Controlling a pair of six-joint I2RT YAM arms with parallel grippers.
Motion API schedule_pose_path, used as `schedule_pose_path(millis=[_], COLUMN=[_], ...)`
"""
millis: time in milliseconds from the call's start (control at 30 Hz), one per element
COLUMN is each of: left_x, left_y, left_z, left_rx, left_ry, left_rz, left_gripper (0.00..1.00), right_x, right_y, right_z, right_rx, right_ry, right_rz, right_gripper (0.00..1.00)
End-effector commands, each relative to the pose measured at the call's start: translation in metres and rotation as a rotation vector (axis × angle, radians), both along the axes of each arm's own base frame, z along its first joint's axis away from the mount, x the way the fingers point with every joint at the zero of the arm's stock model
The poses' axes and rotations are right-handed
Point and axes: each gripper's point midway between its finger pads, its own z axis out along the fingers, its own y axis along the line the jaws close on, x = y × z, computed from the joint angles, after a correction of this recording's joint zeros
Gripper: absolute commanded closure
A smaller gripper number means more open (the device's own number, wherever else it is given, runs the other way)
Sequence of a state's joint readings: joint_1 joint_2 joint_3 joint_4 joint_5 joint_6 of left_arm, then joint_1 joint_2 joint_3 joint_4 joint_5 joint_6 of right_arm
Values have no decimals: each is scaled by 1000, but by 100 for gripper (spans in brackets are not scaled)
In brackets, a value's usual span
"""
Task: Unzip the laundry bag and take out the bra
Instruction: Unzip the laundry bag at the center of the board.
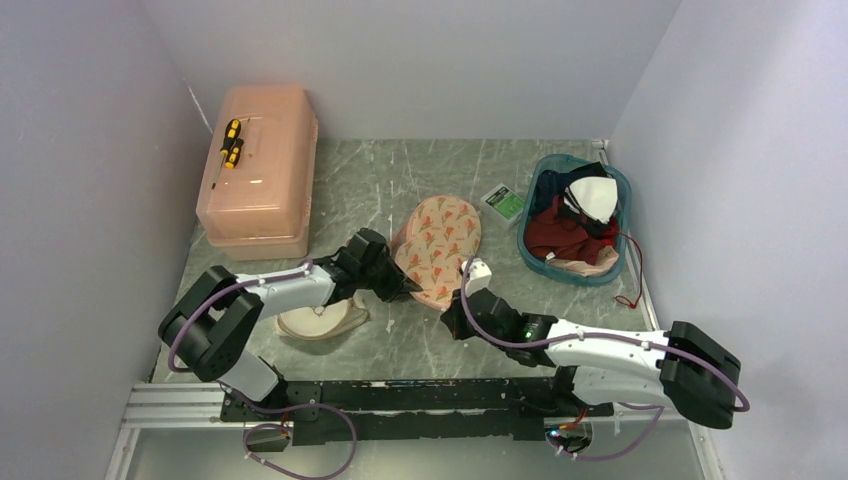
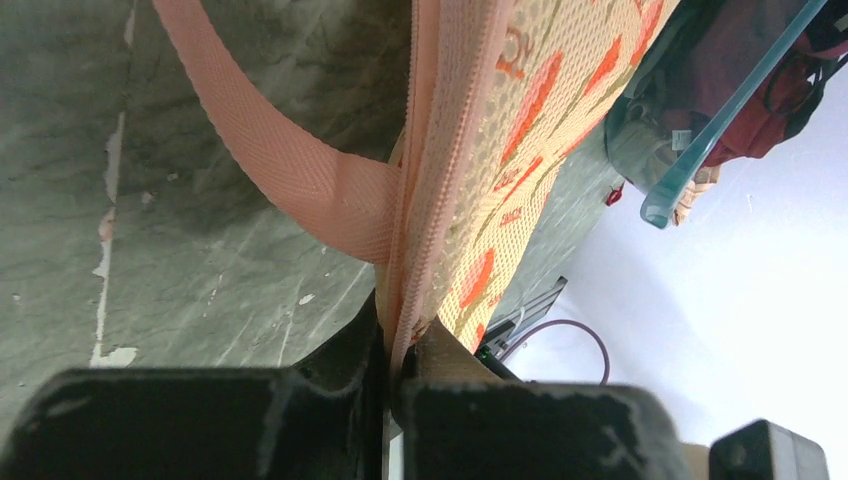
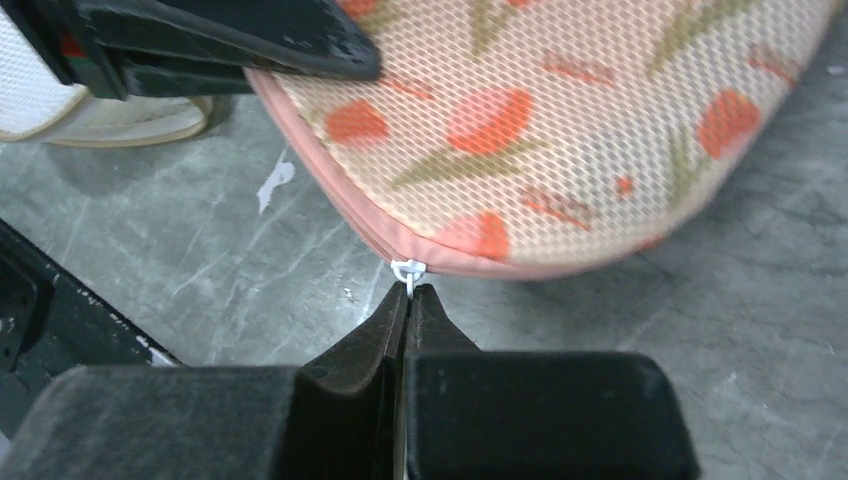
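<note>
A peach mesh zip bag (image 1: 440, 235) printed with orange tulips lies mid-table. My left gripper (image 1: 405, 290) is shut on its zipper seam (image 2: 430, 200), just below a peach webbing loop (image 2: 290, 170). My right gripper (image 3: 408, 292) is shut on the small white zipper pull (image 3: 408, 270) at the bag's near edge (image 3: 480, 262). A white mesh laundry bag (image 1: 320, 322) with a cream rim lies flat under my left arm, and it also shows in the right wrist view (image 3: 40, 90). The bra is hidden.
A peach plastic box (image 1: 258, 170) with a yellow-black screwdriver (image 1: 231, 142) on top stands at the back left. A teal basket (image 1: 527, 225) of dark red and white cloths sits at the right. A green-white packet (image 1: 503, 202) lies beside it. Walls close in on three sides.
</note>
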State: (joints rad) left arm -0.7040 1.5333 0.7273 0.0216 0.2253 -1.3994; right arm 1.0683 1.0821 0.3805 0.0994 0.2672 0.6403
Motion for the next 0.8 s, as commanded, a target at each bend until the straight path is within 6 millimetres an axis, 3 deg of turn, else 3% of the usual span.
schedule_pose_path(millis=[0,133,233,433,567,633,767], left_x=[13,14,11,17,33,41,42], left_y=[8,8,6,0,-12,-16,-8], left_z=[17,22,25,36,45,42,34], left_rx=[-33,-36,-31,-72,-82,-70,-23], left_ry=[-74,-96,-100,-141,-208,-205,-178], left_rz=[-12,-88,-186,-395,-475,-483,-437], left_gripper=[97,97,97,97,95,78,28], right_x=[2,6,13,13,6,4,8], right_y=[-27,-46,-51,-31,-18,-12,1], right_z=[-15,-28,-26,3,7,4,5], right_rx=[-57,-82,-65,1,7,-1,11], right_ry=[16,60,66,-39,-54,-40,-22], right_rz=[-106,-209,-251,-132,-47,-31,-36], right_gripper=[100,100,100,100,100,100,100])
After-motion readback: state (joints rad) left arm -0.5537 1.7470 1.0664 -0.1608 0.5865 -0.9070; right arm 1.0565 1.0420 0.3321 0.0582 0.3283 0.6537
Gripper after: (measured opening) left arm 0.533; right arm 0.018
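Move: The left fingers already pinch the laundry bag's left edge, with the bag's middle some 7 cm ahead, 5 cm right and slightly below. The right fingers already hold the zipper pull at the bag's near tip, the bag's middle about 11 cm straight ahead. From the left hand, the white round bag lies about 20 cm left and 5 cm back. The green-labelled box is some 19 cm ahead and 11 cm right of the right hand. Left hand goes about 4 cm forward, rising, and opens at the bag's edge; right keeps the pull, shifting right. ##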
